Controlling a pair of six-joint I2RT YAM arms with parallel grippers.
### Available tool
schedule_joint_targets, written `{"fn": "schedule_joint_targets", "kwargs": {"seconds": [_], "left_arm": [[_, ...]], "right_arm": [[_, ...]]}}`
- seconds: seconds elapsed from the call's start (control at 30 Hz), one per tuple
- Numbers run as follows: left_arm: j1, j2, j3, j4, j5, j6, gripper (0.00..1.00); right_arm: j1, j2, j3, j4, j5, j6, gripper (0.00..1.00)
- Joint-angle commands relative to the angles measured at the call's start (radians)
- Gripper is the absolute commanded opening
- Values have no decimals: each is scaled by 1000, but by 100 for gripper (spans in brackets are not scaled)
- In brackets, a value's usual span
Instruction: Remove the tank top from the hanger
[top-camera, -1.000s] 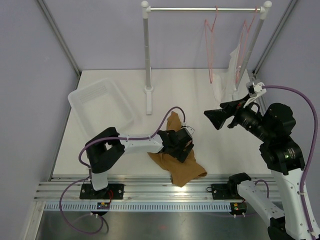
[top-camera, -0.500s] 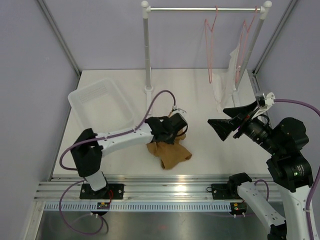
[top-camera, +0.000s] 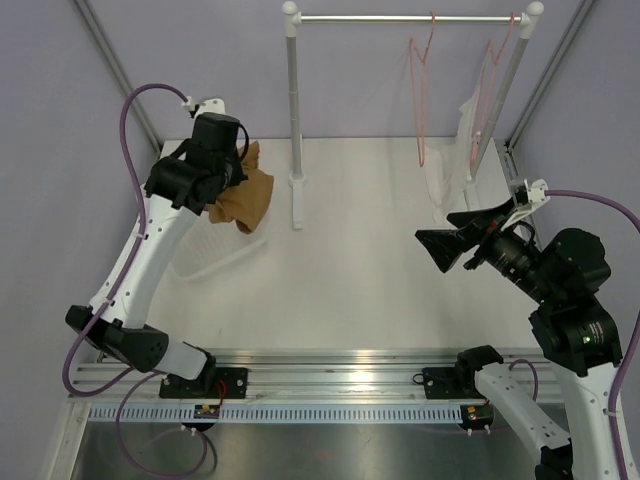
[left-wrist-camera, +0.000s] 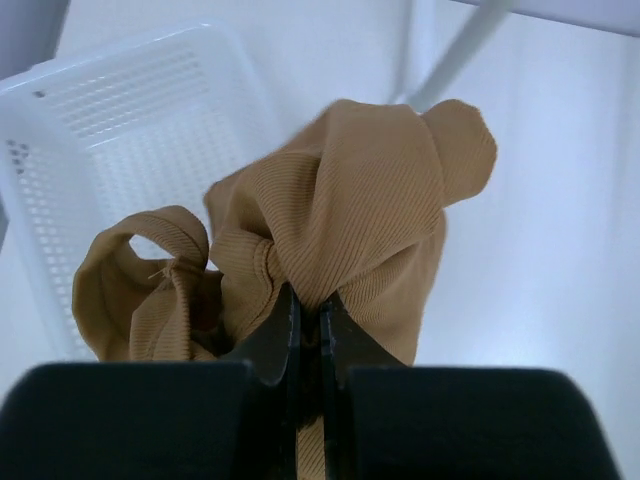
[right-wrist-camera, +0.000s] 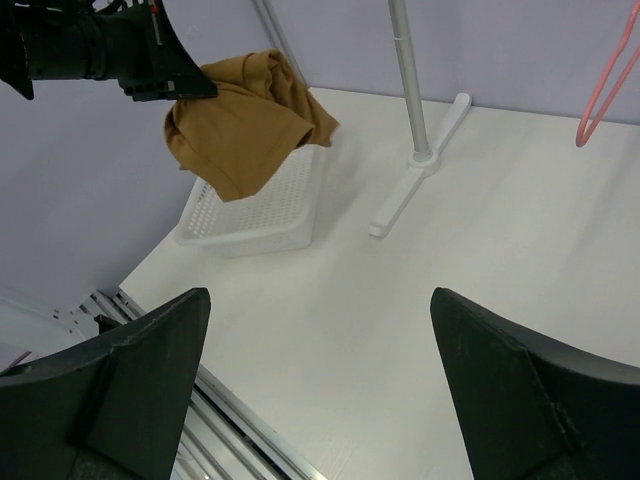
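Observation:
The tan-brown tank top hangs bunched in the air at the back left, above the white basket. My left gripper is shut on a fold of the tank top, and the ribbed cloth droops on both sides of the jaws. The bare pink hanger hangs from the rail at the back right, with nothing on it. At the right side of the table my right gripper stands open and holds nothing. The right wrist view shows the tank top over the basket.
A white rack with a post and flat foot stands at the back centre. A second pink hanger carries a white see-through garment near the right post. The aluminium rail runs along the near edge.
My left gripper shut on the tank top at the front centre of the table, then lifted and carried it to the back left over the basket. The right arm has barely moved.

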Motion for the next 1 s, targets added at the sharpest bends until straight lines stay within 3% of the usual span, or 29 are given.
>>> {"fn": "schedule_joint_targets", "kwargs": {"seconds": [0.0, 0.07, 0.13, 0.17, 0.2, 0.37, 0.5, 0.67, 0.8, 0.97], "left_arm": [[122, 36, 50, -51, 36, 42, 3], [196, 54, 43, -49, 53, 53, 12], [260, 89, 27, -52, 76, 56, 33], [275, 99, 20, -57, 85, 53, 61], [286, 112, 15, -61, 91, 50, 99], [294, 67, 10, -61, 93, 43, 99], [283, -45, -20, -55, 110, 73, 99], [167, -312, -183, -15, 19, 106, 99], [64, -499, -354, -67, -66, 53, 99], [55, -703, -442, -173, -158, 28, 99]], "right_arm": [[2, 14, 0, 33, 49, 10, 100], [0, 17, 2, 24, 63, 7, 100], [2, 20, 3, 15, 71, 5, 100], [2, 25, 6, 9, 84, 4, 99], [2, 30, 11, -5, 92, 2, 100], [0, 51, 37, -69, 245, -4, 99], [2, 95, 100, -213, 370, -59, 100], [13, 126, 155, -310, 522, -67, 100], [14, 126, 229, -408, 526, -81, 99], [14, 103, 282, -502, 604, -104, 99]]}}
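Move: The left hand already has the tank top pinched and hanging. The white basket it is being taken to has its middle roughly 14 cm to this hand's left, about level with it fore and aft and some 28 cm below. The rack's left foot stands about 13 cm ahead, 6 cm to the right and 32 cm below. From the empty right hand the basket lies about 43 cm to the left, 18 cm ahead and 36 cm down. The left fingers open wide and let go of the tank top over the basket as the hand swings about 10 cm left, sinks some 6 cm and reaches slightly forward. Then the hand draws back towards its base, about 17 cm, rising as it goes. The right hand, open and empty, moves right and dips a little, turning some 30 degrees clockwise. ##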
